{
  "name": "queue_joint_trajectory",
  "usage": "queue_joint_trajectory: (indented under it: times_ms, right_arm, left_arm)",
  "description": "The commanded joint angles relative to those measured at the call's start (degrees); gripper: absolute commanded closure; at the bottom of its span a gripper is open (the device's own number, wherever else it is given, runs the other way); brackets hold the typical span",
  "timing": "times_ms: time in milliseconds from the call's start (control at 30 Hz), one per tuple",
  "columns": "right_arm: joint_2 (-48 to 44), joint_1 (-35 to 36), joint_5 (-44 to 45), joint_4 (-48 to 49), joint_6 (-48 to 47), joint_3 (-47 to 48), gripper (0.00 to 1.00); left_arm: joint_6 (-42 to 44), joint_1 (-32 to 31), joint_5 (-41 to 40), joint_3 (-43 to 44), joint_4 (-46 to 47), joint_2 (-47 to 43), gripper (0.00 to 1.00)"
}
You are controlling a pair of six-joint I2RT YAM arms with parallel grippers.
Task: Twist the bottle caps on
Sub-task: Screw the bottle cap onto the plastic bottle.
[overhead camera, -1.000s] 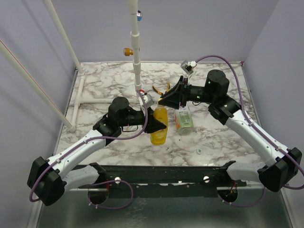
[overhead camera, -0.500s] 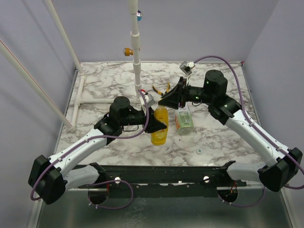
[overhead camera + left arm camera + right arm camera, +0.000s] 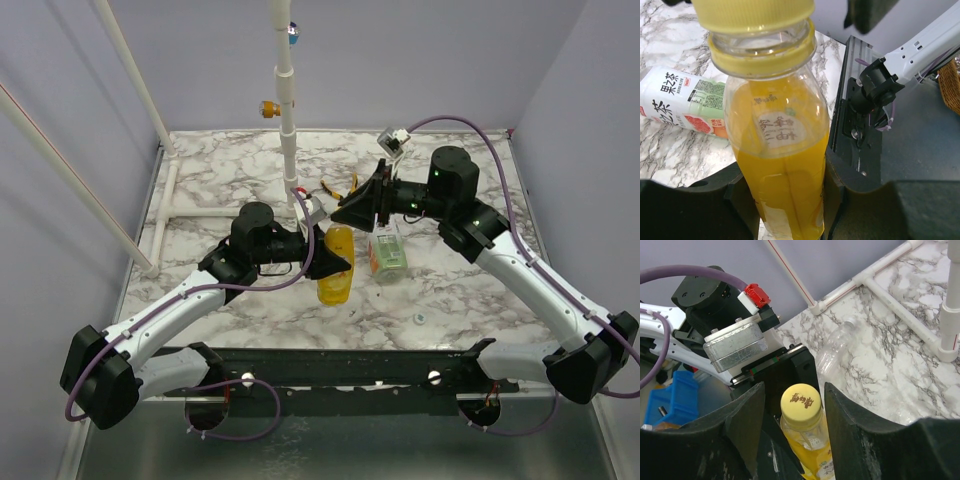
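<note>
The yellow bottle (image 3: 335, 265) is held upright in the air over the table's middle, with my left gripper (image 3: 785, 200) shut on its body (image 3: 780, 165). A yellow cap (image 3: 801, 401) sits on its neck (image 3: 760, 42). My right gripper (image 3: 795, 390) is over the top, one finger on each side of the cap with a gap on both sides, open. In the top view the right gripper (image 3: 345, 213) hides the cap. The clear bottle with a green-and-white label (image 3: 388, 255) lies just right of the yellow one (image 3: 680, 102). A whitish cap (image 3: 420, 319) lies near the front edge.
Yellow-handled pliers (image 3: 340, 188) lie behind the bottles. A white pipe frame (image 3: 200, 210) lies at the left and a white post (image 3: 288, 120) stands behind the middle. Another clear bottle (image 3: 832, 352) lies on the marble beyond the left gripper.
The right gripper has opened wider over the yellow bottle's top. The left arm and the bottle have stayed put.
</note>
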Motion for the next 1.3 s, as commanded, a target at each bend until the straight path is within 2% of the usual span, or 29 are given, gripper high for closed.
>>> queue_joint_trajectory:
  times_ms: [0, 200, 367, 700, 933, 1133, 1267]
  right_arm:
    - [-1.4, 0.4, 1.5, 0.6, 0.6, 1.2, 0.45]
    - [-1.7, 0.4, 1.8, 0.8, 1.0, 0.5, 0.47]
    - [-1.2, 0.4, 2.1, -0.4, 0.8, 1.0, 0.57]
    - [-0.9, 0.4, 3.6, -1.8, 0.7, 0.8, 0.65]
    - [-0.5, 2.3, 12.5, -6.4, 0.3, 1.9, 0.71]
    - [1.3, 5.7, 26.1, -10.9, 2.0, 3.8, 0.73]
    - [4.5, 9.7, 38.2, -16.2, 3.1, 7.6, 0.74]
  left_arm:
    - [0.7, 0.4, 1.7, 2.1, 1.6, 0.2, 1.0]
    - [0.7, 0.4, 1.7, 2.2, 1.4, 0.2, 1.0]
    - [0.7, 0.4, 1.7, 2.3, 1.2, 0.1, 1.0]
    - [1.6, 0.4, 0.2, 3.5, 0.9, 0.3, 1.0]
    - [4.0, 0.4, -10.5, 5.9, -1.1, 1.3, 1.0]
    - [4.9, -0.5, -22.9, 8.7, -1.1, 3.3, 1.0]
    - [5.8, -2.1, -32.5, 10.5, -1.0, 4.3, 1.0]
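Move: The yellow cap sits on the bottle neck between my right hand's open fingers, practically at its grip point, perhaps 1 cm low. The green bottle lies about 8 cm farther out and 14 cm to the right of this hand, the pliers some 21 cm ahead and 3 cm right, both some 30 cm below. From my left hand, which holds the yellow bottle, the cap is roughly 5 cm ahead and 10 cm up. I close my right fingers on the cap, pinching it from both sides while the wrist hardly moves. Then I turn that wrist clockwise about 20 degrees, while my left hand keeps its grip on the bottle and turns counter-clockwise some 15. Through this twist both hands swing forward together, level, about 5 cm towards the pliers' side. ##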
